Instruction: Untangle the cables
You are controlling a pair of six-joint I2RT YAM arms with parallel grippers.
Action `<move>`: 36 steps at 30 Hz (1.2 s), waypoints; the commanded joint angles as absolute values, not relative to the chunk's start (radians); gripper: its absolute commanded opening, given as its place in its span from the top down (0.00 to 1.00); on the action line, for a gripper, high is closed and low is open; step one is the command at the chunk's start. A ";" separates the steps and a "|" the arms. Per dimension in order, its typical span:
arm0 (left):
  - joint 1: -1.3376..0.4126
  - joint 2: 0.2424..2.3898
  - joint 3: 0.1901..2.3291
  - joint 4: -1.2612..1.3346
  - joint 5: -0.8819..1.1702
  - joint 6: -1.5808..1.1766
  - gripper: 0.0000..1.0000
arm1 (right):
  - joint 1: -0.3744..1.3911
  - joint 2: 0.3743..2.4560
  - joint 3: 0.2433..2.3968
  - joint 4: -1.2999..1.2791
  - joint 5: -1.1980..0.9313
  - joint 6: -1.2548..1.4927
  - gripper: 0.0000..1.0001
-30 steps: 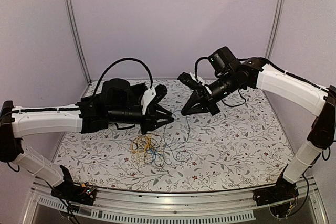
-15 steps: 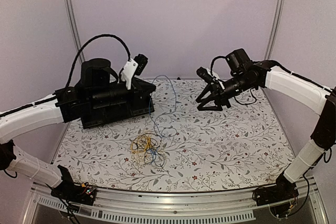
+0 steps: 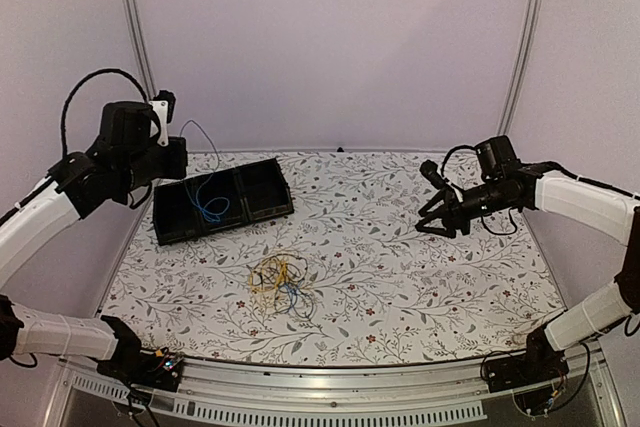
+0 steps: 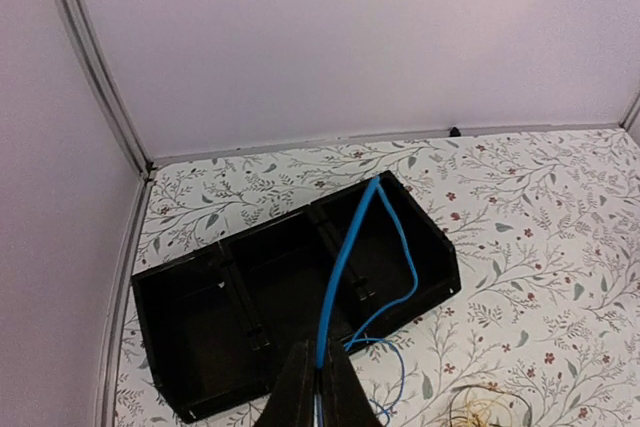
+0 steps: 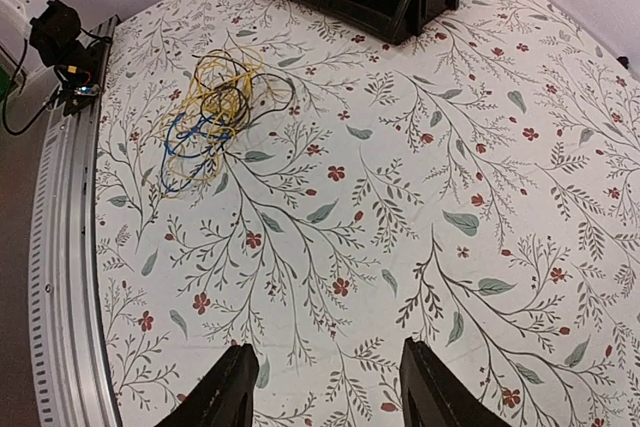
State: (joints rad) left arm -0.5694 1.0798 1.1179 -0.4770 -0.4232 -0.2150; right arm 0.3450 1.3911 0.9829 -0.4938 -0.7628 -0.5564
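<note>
The cables lie partly apart. A tangle [image 3: 280,282] of yellow, blue and dark cables rests on the floral table near the front centre. It also shows in the right wrist view as a tangle [image 5: 215,107] far ahead of that gripper. My left gripper [image 3: 180,159] is raised at the back left, shut on one blue cable [image 4: 345,257]. That cable hangs down into the black tray [image 3: 230,229]. In the left wrist view the left gripper [image 4: 320,375] pinches the cable at its tips. My right gripper [image 3: 437,225] hovers over the right side, open and empty, its tips [image 5: 328,367] wide apart.
The black tray [image 4: 445,277] has compartments and sits slanted at the back left; it is also at the top of the right wrist view [image 5: 400,7]. Purple walls with metal posts [image 3: 135,37] enclose the table. A metal rail [image 3: 330,387] runs along the front edge.
The left arm swung up and back to the left, drawing the blue cable out of the tangle and over the tray. The right gripper opened, let go and withdrew to the right.
</note>
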 commanded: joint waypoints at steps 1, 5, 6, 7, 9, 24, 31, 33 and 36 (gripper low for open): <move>-0.463 1.039 1.059 -0.549 -0.521 -0.295 1.00 | 0.337 1.387 0.968 -0.380 -0.684 -0.534 0.47; -0.363 1.052 1.022 -0.520 -0.505 -0.276 1.00 | 0.337 1.434 0.972 -0.389 -0.713 -0.539 0.47; -0.340 1.059 1.018 -0.507 -0.498 -0.265 1.00 | 0.336 1.442 0.974 -0.393 -0.714 -0.542 0.47; -0.317 1.070 1.017 -0.493 -0.489 -0.256 1.00 | 0.336 1.449 0.975 -0.394 -0.714 -0.547 0.47; -0.272 1.091 1.014 -0.453 -0.469 -0.238 1.00 | 0.337 1.459 0.976 -0.398 -0.709 -0.552 0.47; -0.094 1.302 1.011 -0.279 -0.458 -0.182 1.00 | 0.336 1.472 0.972 -0.407 -0.692 -0.579 0.47; -0.075 1.401 1.006 -0.220 -0.371 -0.220 1.00 | 0.336 1.477 0.974 -0.414 -0.690 -0.592 0.47; -0.075 1.430 1.006 -0.214 -0.354 -0.246 1.00 | 0.336 1.476 0.975 -0.414 -0.689 -0.592 0.47; -0.075 1.470 0.992 -0.193 -0.351 -0.258 1.00 | 0.336 1.471 0.972 -0.414 -0.691 -0.591 0.47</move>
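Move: The left hand, with the blue cable still pinched and dangling, is bound for the black box's left compartment, about 14 cm to its left, 10 cm ahead and 29 cm below. The middle compartment lies some 13 cm ahead and 5 cm left; the right one about 18 cm ahead and 7 cm right. The tangled pile sits roughly 14 cm back and 15 cm right. From the right hand, the left compartment is about 62 cm left, 15 cm ahead and 15 cm below. Sweeping left about 16 cm while sinking, then carrying on forward and down, the left hand takes the dangling blue cable across to the box's left compartment, ending some 13 cm lower and 9 cm farther out. The wrist swings about 25 degrees counter-clockwise and tips down a little; the fingers stay shut on the cable. The empty right hand, still open, settles about 3 cm down and 2 cm forward. ##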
